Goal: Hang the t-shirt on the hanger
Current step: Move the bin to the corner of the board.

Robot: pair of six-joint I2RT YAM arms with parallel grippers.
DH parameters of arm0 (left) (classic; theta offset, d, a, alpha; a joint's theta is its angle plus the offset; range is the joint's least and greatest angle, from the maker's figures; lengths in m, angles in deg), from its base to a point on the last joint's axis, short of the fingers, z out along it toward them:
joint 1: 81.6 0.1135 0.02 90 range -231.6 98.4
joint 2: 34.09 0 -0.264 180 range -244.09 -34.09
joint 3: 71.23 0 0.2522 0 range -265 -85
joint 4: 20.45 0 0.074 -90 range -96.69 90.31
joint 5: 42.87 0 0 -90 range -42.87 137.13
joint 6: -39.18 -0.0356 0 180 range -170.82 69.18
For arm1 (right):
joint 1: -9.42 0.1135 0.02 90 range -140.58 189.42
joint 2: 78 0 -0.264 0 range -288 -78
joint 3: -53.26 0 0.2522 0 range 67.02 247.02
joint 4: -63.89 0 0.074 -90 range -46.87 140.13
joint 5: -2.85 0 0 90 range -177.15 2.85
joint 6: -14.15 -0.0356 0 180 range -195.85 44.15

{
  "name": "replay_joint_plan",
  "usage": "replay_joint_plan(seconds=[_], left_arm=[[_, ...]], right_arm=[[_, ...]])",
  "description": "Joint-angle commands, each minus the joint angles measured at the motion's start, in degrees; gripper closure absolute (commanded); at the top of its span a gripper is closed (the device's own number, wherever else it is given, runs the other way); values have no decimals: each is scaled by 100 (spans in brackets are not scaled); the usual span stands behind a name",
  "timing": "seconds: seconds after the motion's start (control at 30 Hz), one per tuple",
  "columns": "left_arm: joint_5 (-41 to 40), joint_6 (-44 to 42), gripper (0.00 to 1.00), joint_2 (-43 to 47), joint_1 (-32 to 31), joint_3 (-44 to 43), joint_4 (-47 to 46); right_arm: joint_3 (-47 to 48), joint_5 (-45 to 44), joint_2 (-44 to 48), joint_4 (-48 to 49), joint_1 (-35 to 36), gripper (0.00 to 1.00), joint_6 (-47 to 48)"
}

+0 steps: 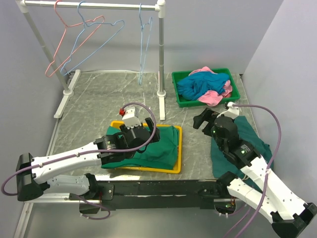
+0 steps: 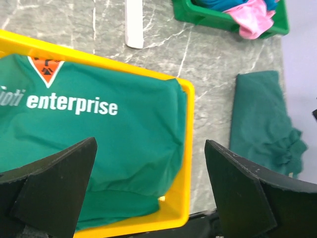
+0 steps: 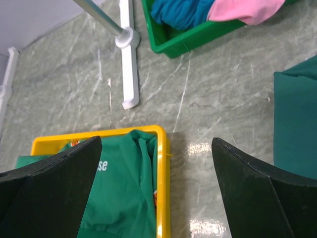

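Observation:
The teal-blue t-shirt lies crumpled in a green bin at the back right, with a pink garment beside it. It also shows in the right wrist view. A light-blue wire hanger hangs on the rack's bar at the back left. A second light-blue one hangs edge-on near the right post. My left gripper is open and empty over the yellow tray; its jaws stand wide apart. My right gripper is open and empty above bare table, between tray and bin.
The yellow tray holds dark green printed shirts. Another dark green shirt lies under my right arm. A pink-red hanger hangs at the far left of the rack. The rack's right post and white foot stand between tray and bin.

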Motion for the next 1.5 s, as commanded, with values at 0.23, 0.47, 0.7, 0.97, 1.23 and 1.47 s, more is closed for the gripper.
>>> replay_joint_plan(seconds=[0.23,0.47,0.7,0.97,1.23,1.47], left_arm=[[-183,-593,3,309,-15,167,-254],[-148,-593,4,538,-6,466,-509],[-139,-550,4,599,82,413,-351],[72,-786,4,793,284,89,-167],[124,-1085,4,1056,504,-316,45],[81,-1165,4,1223,671,-579,334]], right_arm=[[-372,1302,-360,332,6,0,-257],[-1128,2060,-825,1115,23,0,-450],[-1278,2361,-1836,1880,339,0,-634],[-1401,1949,-2513,2311,1279,2,-1468],[-533,1667,-3916,2479,2220,4,-1619],[1111,1728,-5465,2461,2774,5,-1513]])
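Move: The yellow bin's right rim, the part to be pushed, has its middle about 8 cm left of the right hand, 7 cm back and some 18 cm below. The dark green cloth lies about 20 cm to that hand's right and 10 cm back; the green bin is about 23 cm ahead and 5 cm right, and the white rack foot 13 cm ahead and 17 cm left. From the left hand, that rim's middle is about 12 cm right, 4 cm back and 19 cm below. The yellow bin's right rim is straddled from above and pushed left: the open right hand swings some 20 cm left and nearly as far down, easing back about 6 cm, tipping down 30 degrees and turning counter-clockwise nearly as much, until one finger is inside the bin and the other bears on the rim's outer side. The left hand, open and empty, draws about 5 cm left, then rises 6 cm over the bin. ##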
